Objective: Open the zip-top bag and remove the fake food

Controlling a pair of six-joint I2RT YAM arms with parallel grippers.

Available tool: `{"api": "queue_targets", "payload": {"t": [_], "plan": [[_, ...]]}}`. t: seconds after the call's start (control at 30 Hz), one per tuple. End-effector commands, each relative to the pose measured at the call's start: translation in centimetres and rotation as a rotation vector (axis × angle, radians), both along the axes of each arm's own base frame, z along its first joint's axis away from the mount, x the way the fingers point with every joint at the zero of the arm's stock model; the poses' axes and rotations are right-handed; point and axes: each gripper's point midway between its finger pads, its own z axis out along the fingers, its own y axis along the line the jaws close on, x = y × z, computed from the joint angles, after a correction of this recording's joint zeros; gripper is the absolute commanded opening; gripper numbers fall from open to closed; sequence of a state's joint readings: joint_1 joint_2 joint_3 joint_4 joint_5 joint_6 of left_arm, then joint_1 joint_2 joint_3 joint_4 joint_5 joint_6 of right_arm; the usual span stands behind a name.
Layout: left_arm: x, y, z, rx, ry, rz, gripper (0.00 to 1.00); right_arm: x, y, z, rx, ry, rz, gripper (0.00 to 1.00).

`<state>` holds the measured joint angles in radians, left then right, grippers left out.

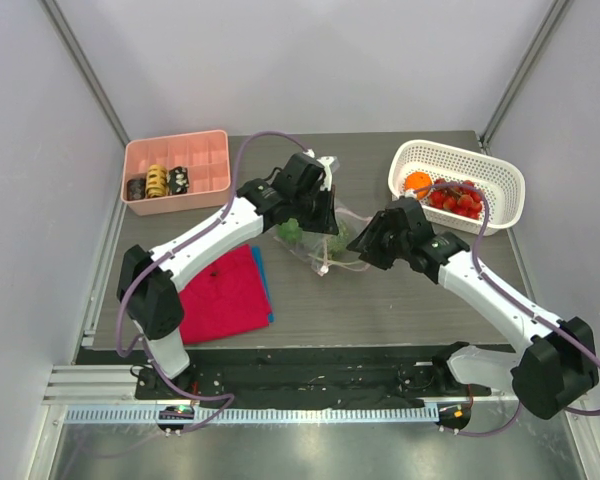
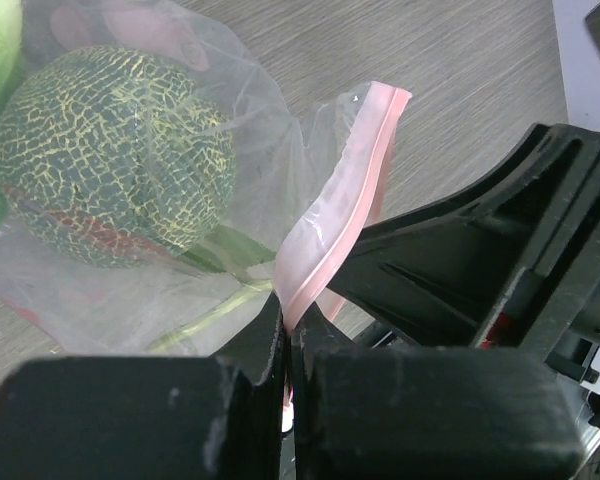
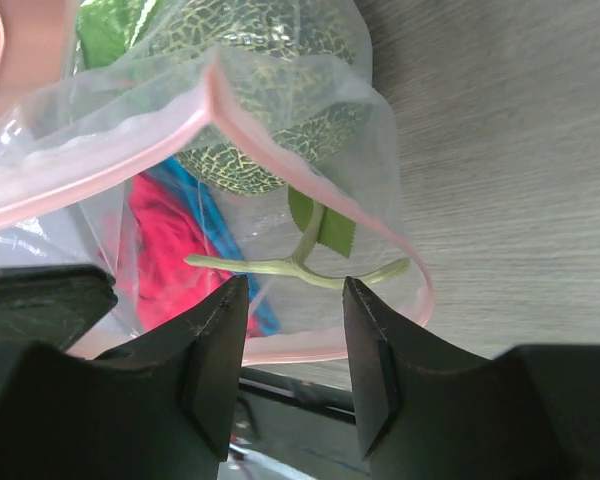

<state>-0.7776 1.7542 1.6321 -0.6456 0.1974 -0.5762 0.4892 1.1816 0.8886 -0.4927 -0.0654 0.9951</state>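
The clear zip-top bag (image 1: pixel 320 243) lies mid-table between both arms, its mouth open. My left gripper (image 2: pixel 288 345) is shut on the bag's pink zip strip (image 2: pixel 342 190) and holds it up. Inside the bag sits a green netted melon (image 2: pixel 110 160) with a pale green stem (image 3: pixel 300 262); it also shows in the right wrist view (image 3: pixel 270 70). My right gripper (image 3: pixel 295 330) is open and empty at the bag's open mouth, its fingers either side of the stem's end but apart from it. An orange ball (image 1: pixel 417 183) and red berries (image 1: pixel 458 198) lie in the white basket (image 1: pixel 500 205).
A pink tray (image 1: pixel 202 160) with small rolls stands at the back left. A red cloth (image 1: pixel 223 295) over a blue one lies at the front left. The basket stands at the back right, close to the right arm.
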Motion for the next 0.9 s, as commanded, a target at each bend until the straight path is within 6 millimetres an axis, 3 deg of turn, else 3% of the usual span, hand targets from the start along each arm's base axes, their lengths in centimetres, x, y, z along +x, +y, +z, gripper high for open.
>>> {"api": "queue_targets", "payload": {"t": [0.0,0.13,0.37,0.5,0.73,0.87], "plan": [[0.6,-1.4,2.4,-0.082,-0.025,-0.006,0.00,-0.1,0.7,-0.8,0.109,0.083,-0.124,0.49],[0.5,-1.6,2.4,-0.087,-0.019,-0.015,0.00,-0.4,0.8,-2.8,0.116,0.157,-0.165,0.48],[0.1,-2.0,2.5,-0.092,-0.014,-0.031,0.00,-0.4,0.6,-3.8,0.128,0.196,-0.228,0.48],[-0.3,-2.2,2.3,-0.087,-0.012,-0.047,0.00,-1.6,0.4,-4.7,0.134,0.257,-0.252,0.48],[-0.2,-2.1,1.6,-0.067,-0.013,-0.049,0.00,-2.4,0.8,-3.2,0.157,0.262,-0.247,0.48],[-0.2,-2.4,1.9,-0.082,-0.009,-0.049,0.00,-3.0,1.2,-3.9,0.166,0.301,-0.240,0.48]]}}
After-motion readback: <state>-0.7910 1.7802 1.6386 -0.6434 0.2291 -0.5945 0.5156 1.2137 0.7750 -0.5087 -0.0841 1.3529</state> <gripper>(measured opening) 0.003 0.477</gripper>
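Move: The near rim of the zip-top bag's open mouth lies some 3 cm back from the right hand, level sideways and about 5 cm below. Inside the bag, the leafy stem is about 4 cm ahead, 3 cm left and 8 cm below, and the netted melon about 7 cm ahead, 5 cm left and 9 cm below. From the left hand, still pinching the zip edge, that near rim is roughly 5 cm back, 7 cm right and 11 cm below. The right hand sinks about 5 cm and draws back 2 to 3 cm towards the near rim of the bag's mouth, tipping its fingers some 15 degrees more steeply down and swinging them clockwise by about as much, while they stay half open and end with the near zip strip between the fingertips, not pinched. The left hand keeps its shut grip on the zip edge, holding the mouth open, and eases only about a centimetre to the right. ##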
